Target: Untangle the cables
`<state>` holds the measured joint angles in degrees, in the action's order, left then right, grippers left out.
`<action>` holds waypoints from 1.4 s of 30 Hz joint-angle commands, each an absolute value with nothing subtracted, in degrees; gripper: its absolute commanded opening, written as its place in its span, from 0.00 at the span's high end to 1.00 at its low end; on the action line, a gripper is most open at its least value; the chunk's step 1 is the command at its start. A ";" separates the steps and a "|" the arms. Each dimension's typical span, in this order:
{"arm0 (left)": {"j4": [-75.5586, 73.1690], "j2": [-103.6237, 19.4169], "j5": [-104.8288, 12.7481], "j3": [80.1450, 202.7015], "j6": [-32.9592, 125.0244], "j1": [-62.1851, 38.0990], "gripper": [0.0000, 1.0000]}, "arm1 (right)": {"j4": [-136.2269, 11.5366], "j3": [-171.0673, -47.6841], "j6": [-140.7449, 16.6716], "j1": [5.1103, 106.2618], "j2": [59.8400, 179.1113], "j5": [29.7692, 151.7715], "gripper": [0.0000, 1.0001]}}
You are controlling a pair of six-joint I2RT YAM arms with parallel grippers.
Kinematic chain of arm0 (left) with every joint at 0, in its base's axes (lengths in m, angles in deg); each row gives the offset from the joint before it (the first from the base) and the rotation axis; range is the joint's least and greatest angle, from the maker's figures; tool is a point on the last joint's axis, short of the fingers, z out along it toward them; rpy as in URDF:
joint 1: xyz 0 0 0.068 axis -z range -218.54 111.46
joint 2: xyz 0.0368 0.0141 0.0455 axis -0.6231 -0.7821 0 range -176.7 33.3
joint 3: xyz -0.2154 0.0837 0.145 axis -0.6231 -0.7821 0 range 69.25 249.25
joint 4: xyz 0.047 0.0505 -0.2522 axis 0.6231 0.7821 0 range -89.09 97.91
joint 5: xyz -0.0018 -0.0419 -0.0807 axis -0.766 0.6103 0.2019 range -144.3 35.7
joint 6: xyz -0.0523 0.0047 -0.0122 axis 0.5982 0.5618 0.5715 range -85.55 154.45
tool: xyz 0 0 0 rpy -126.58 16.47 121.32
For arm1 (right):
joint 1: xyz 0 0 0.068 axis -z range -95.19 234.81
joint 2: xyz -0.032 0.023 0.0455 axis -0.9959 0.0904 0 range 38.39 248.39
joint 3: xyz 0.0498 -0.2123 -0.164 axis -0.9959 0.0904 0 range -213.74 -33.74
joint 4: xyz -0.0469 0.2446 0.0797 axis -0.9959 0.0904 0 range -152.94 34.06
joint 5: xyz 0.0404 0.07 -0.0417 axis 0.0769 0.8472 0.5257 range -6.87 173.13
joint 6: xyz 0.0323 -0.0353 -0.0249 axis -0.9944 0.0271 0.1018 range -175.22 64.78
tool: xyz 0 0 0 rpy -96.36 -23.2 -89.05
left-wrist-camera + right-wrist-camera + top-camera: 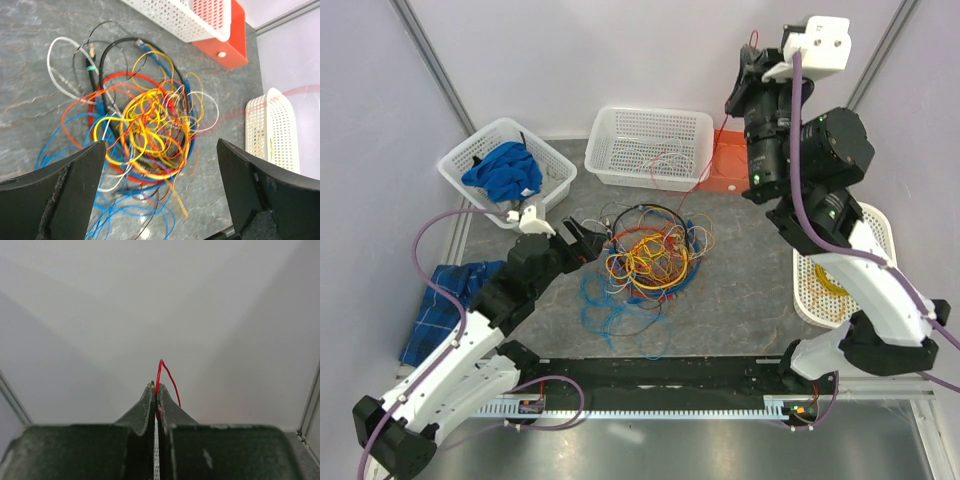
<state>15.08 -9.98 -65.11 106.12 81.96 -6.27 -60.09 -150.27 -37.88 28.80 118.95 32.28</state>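
Observation:
The cables lie in a loose tangle of yellow, orange, red, blue, black and white loops on the grey tabletop. My left gripper hovers just left of the tangle, wide open with nothing between its fingers. In the left wrist view the cables fill the space ahead of the left gripper. My right gripper is raised high at the back right. It is shut on a thin red wire that loops above the right gripper tips. The red wire trails down towards the table.
A white basket with a blue cloth stands at the back left. Another white basket holding a few wires sits at the back middle beside an orange-red box. A third basket is at right; a plaid cloth at left.

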 commanded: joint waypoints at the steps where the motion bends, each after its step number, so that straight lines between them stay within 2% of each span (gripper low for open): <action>1: 18.84 -5.11 -64.06 102.84 80.60 -6.02 0.00 | -69.17 -158.18 -31.93 31.54 123.37 30.57 1.00; 5: 19.63 -2.65 -62.65 101.07 80.42 -6.02 0.00 | -70.94 -164.50 -35.08 36.99 129.08 32.58 1.00; 11: 20.51 -1.41 -57.65 98.96 80.16 -6.02 0.00 | -65.05 -173.47 -48.01 46.83 136.90 38.56 1.00; 16: 21.56 -0.63 -52.29 96.77 81.39 -6.02 0.00 | -63.03 -175.86 -54.60 54.11 141.22 42.52 1.00; 28: 21.56 1.40 -52.11 95.10 79.89 -6.02 0.00 | -60.21 -180.17 -79.82 72.93 150.80 58.69 1.00; 42: 19.72 0.87 -52.98 94.30 80.94 -6.02 0.00 | -71.81 -183.15 -87.39 76.20 153.97 64.59 1.00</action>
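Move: The red bin lies roughly 27 cm ahead of the right hand, 11 cm to its right and some 60 cm below. The white bin stands about 20 cm to the left of the red bin and 3 cm farther out; the cable pile lies 4 cm ahead of the right hand, 8 cm left, and 62 cm down. From the left hand, the red bin is about 34 cm ahead, 33 cm right, 19 cm lower. Still gripping the red cable, the right hand swings 26 cm forward, 13 right towards the red bin; left backs, sinks. ##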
